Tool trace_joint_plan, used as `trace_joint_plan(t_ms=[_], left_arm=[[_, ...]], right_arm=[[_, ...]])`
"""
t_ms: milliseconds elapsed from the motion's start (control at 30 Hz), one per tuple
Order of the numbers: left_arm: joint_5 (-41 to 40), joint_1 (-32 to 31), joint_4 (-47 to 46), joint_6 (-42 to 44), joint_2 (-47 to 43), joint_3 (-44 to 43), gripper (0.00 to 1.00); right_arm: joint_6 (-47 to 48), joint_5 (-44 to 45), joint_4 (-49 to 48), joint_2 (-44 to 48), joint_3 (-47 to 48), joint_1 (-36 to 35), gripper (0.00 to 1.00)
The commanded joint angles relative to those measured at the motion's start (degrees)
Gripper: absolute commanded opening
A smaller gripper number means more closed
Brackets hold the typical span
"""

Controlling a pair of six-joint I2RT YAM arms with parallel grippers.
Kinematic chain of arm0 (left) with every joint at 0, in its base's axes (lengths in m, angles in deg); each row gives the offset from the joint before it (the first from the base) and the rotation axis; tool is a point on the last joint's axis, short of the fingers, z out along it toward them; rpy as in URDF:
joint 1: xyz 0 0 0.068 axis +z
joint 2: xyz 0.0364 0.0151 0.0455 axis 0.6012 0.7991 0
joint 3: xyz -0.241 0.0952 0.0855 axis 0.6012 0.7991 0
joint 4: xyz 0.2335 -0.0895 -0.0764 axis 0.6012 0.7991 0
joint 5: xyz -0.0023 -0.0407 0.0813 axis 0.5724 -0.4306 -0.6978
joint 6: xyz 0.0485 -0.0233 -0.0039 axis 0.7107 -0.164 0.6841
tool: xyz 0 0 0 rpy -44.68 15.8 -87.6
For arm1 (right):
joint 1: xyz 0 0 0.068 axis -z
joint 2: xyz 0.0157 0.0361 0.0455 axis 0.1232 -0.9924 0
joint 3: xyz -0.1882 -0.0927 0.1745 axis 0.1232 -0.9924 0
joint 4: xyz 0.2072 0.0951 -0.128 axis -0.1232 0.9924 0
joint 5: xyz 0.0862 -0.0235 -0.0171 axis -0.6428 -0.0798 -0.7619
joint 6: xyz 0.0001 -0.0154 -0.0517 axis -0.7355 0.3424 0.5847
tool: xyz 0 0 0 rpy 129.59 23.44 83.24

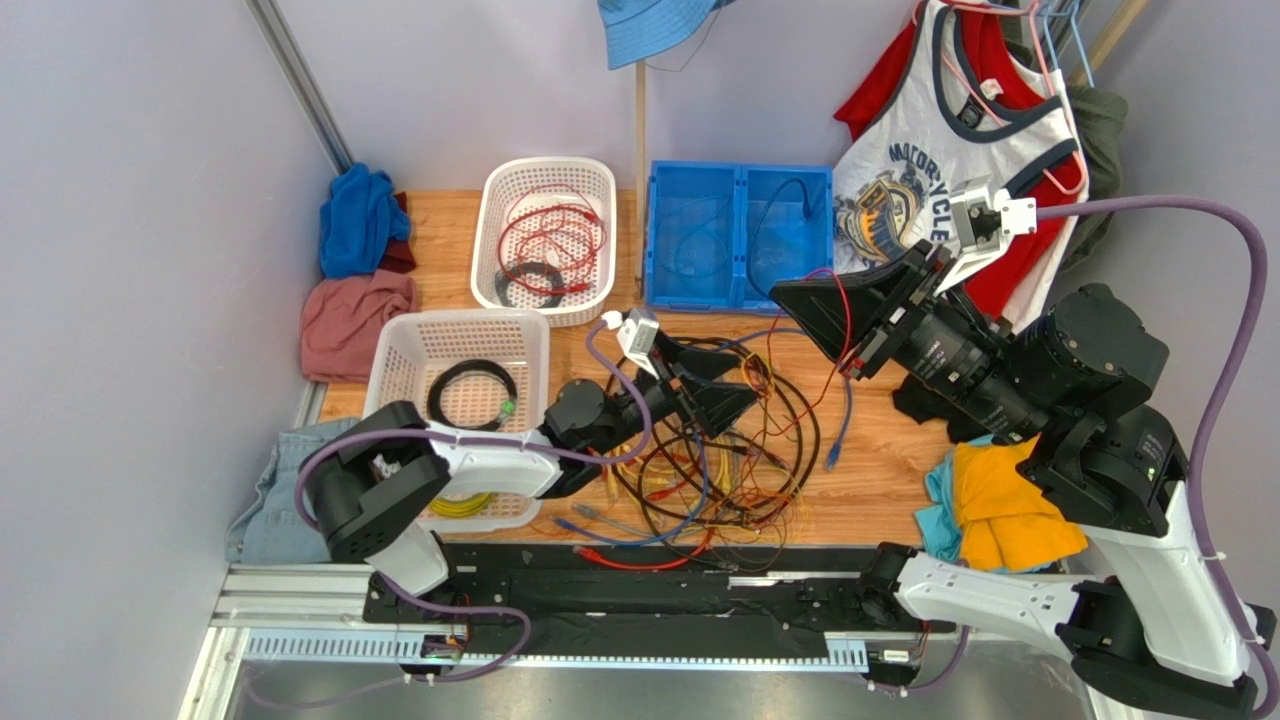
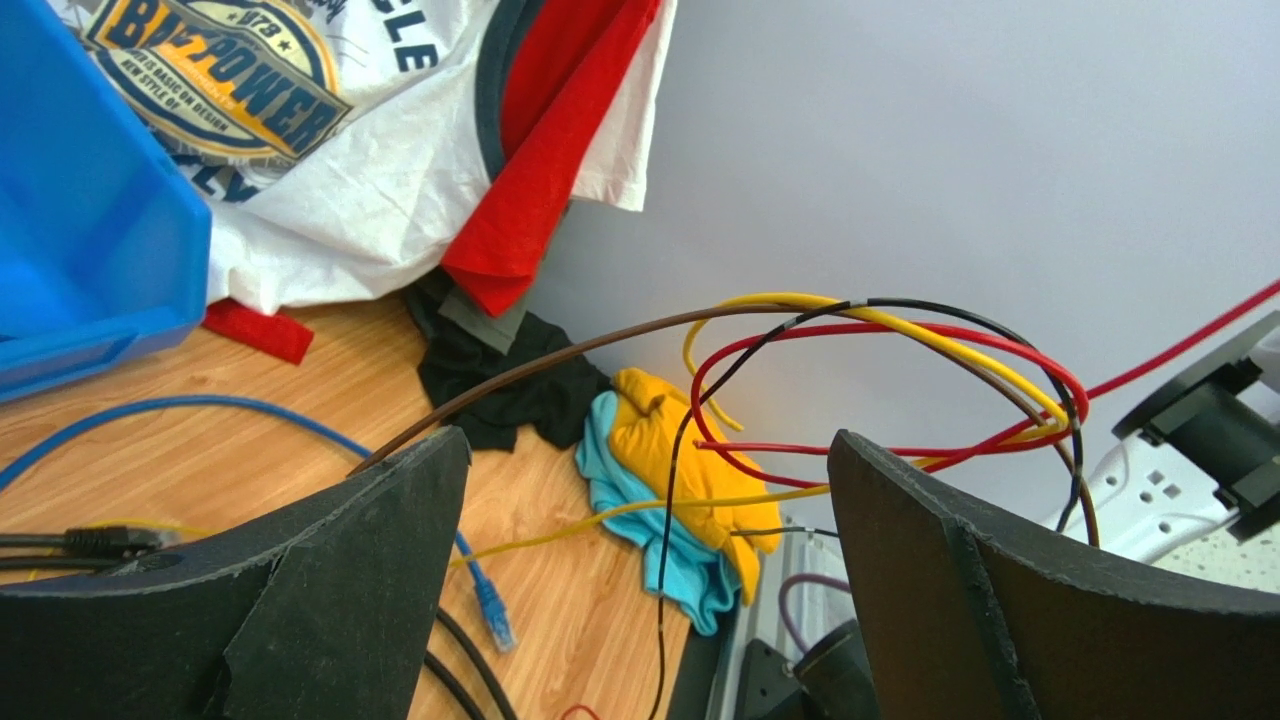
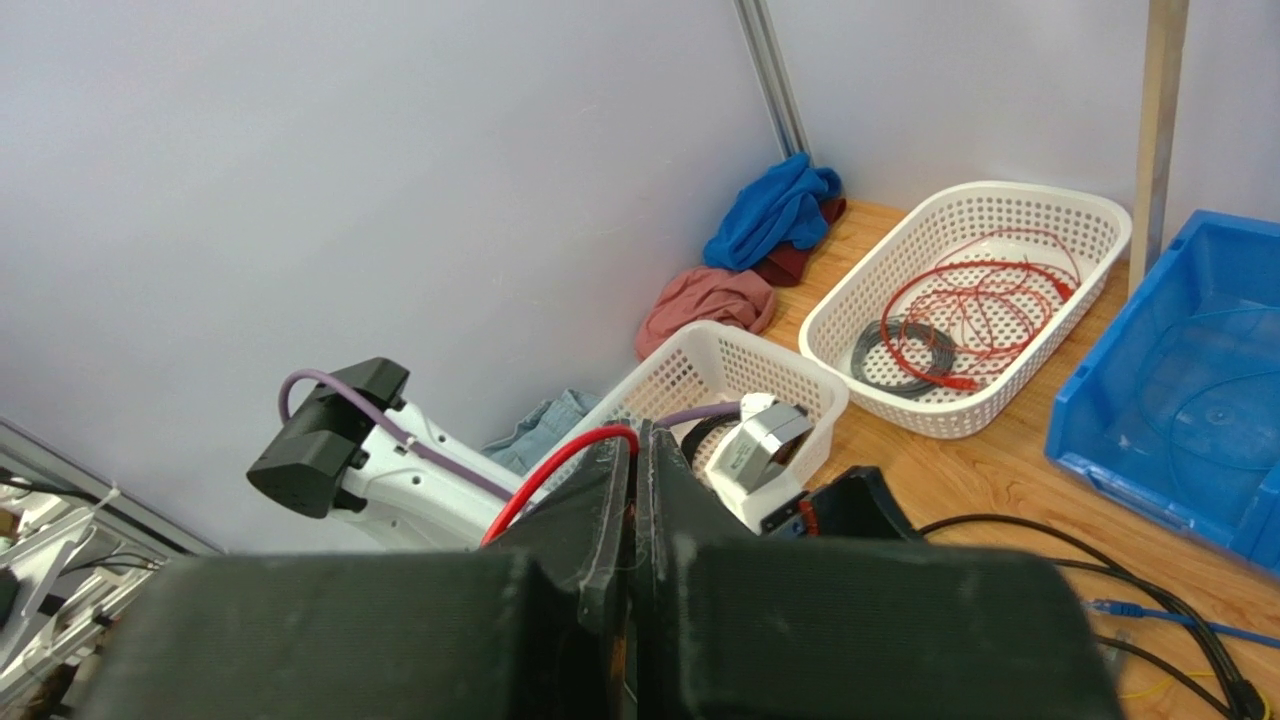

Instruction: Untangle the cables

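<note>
The cables (image 1: 706, 458) lie in a tangled heap of black, red, yellow, orange and blue cords on the wooden table in front of the arms. My left gripper (image 1: 747, 381) hovers well above the heap with its jaws wide open. In the left wrist view, loops of red, yellow, black and brown cable (image 2: 902, 375) hang between and beyond its fingers (image 2: 346, 600), none of them pinched. My right gripper (image 1: 789, 296) is raised above the heap's far right side. It is shut on a red cable (image 3: 541, 477) that curves out of its tip (image 3: 639, 443).
Two white baskets stand at left, one (image 1: 544, 240) holding red and black cords, the other (image 1: 458, 393) a black coil. A blue bin (image 1: 736, 233) sits at the back. Cloths lie at far left (image 1: 361, 270) and right (image 1: 999, 503). A printed shirt (image 1: 932, 165) hangs behind.
</note>
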Motion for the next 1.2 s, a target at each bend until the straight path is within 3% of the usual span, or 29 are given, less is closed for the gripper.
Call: trace_joint_plan(t_ms=[0,167,233,267,300,367,400,500,900,1000,1100,1167], left_arm=[[1.3,0.0,-10.7,-3.5,3.3,-5.1,0.96],[1.3,0.1,-13.8,-6.6,8.4,-9.2,0.82],[2.4,0.1,-13.9,-7.8,10.0,-11.4,0.71],[2.6,0.1,-13.9,-8.0,10.4,-12.1,0.64],[2.9,0.1,-13.9,-8.1,10.7,-12.6,0.51],[2.5,0.4,-12.8,-8.3,11.1,-13.6,0.38],[2.0,0.6,-12.1,-8.4,11.1,-13.8,0.23],[-0.5,1.7,-8.3,-9.0,11.0,-12.4,0.00],[-9.6,8.6,5.6,-13.7,9.4,6.0,0.00],[-11.1,9.5,13.0,-14.4,7.7,7.7,0.00],[-12.3,9.6,26.8,-13.8,6.1,7.0,0.00],[-11.6,9.6,28.8,-13.3,5.8,7.1,0.00]], right_arm=[[-2.3,-3.8,-2.8,0.6,-0.9,-0.2,0.00],[-4.1,-6.1,-4.2,1.2,-2.1,-0.1,0.00],[-4.6,-6.8,-4.2,1.2,-2.6,-0.1,0.00],[-4.7,-7.1,-4.3,1.3,-2.8,-0.1,0.00],[-5.0,-7.4,-4.3,1.3,-2.9,-0.2,0.00],[-5.4,-7.9,-4.4,1.3,-3.0,-0.1,0.00],[-5.6,-8.5,-4.4,1.4,-3.0,-0.1,0.00],[-5.8,-9.1,-4.3,1.4,-2.5,-0.1,0.00],[-3.4,-9.0,-0.1,-1.1,7.3,-0.1,0.00],[-2.7,-9.0,0.9,-1.9,10.2,-0.1,0.00],[-1.9,-8.6,1.2,-2.5,12.0,-0.1,0.00],[-1.4,-8.5,1.2,-3.0,13.7,-0.1,0.00]])
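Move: A little beyond the open left fingers hangs the loose bundle of thin red, yellow, brown and black wires, about 2 cm ahead, 5 cm right and 1 cm up. The tangled heap lies straight beneath, some 25 cm down and 3 cm left; the blue tray is about 25 cm ahead, 1 cm right, also 25 cm down. From the right hand, holding the red cable up high, the bundle lies roughly 8 cm ahead, 5 cm right and 24 cm below. Reaching right and slightly forward about 4 cm, the left hand shuts its open fingers on the hanging wires, then carries them forward, back left some 8 cm and down, its fingers tipping towards level and turning forward. The right hand keeps its grip on the red cable, easing back and left a couple of centimetres, then sinking about 5 cm with slight forward travel as its wrist turns. ##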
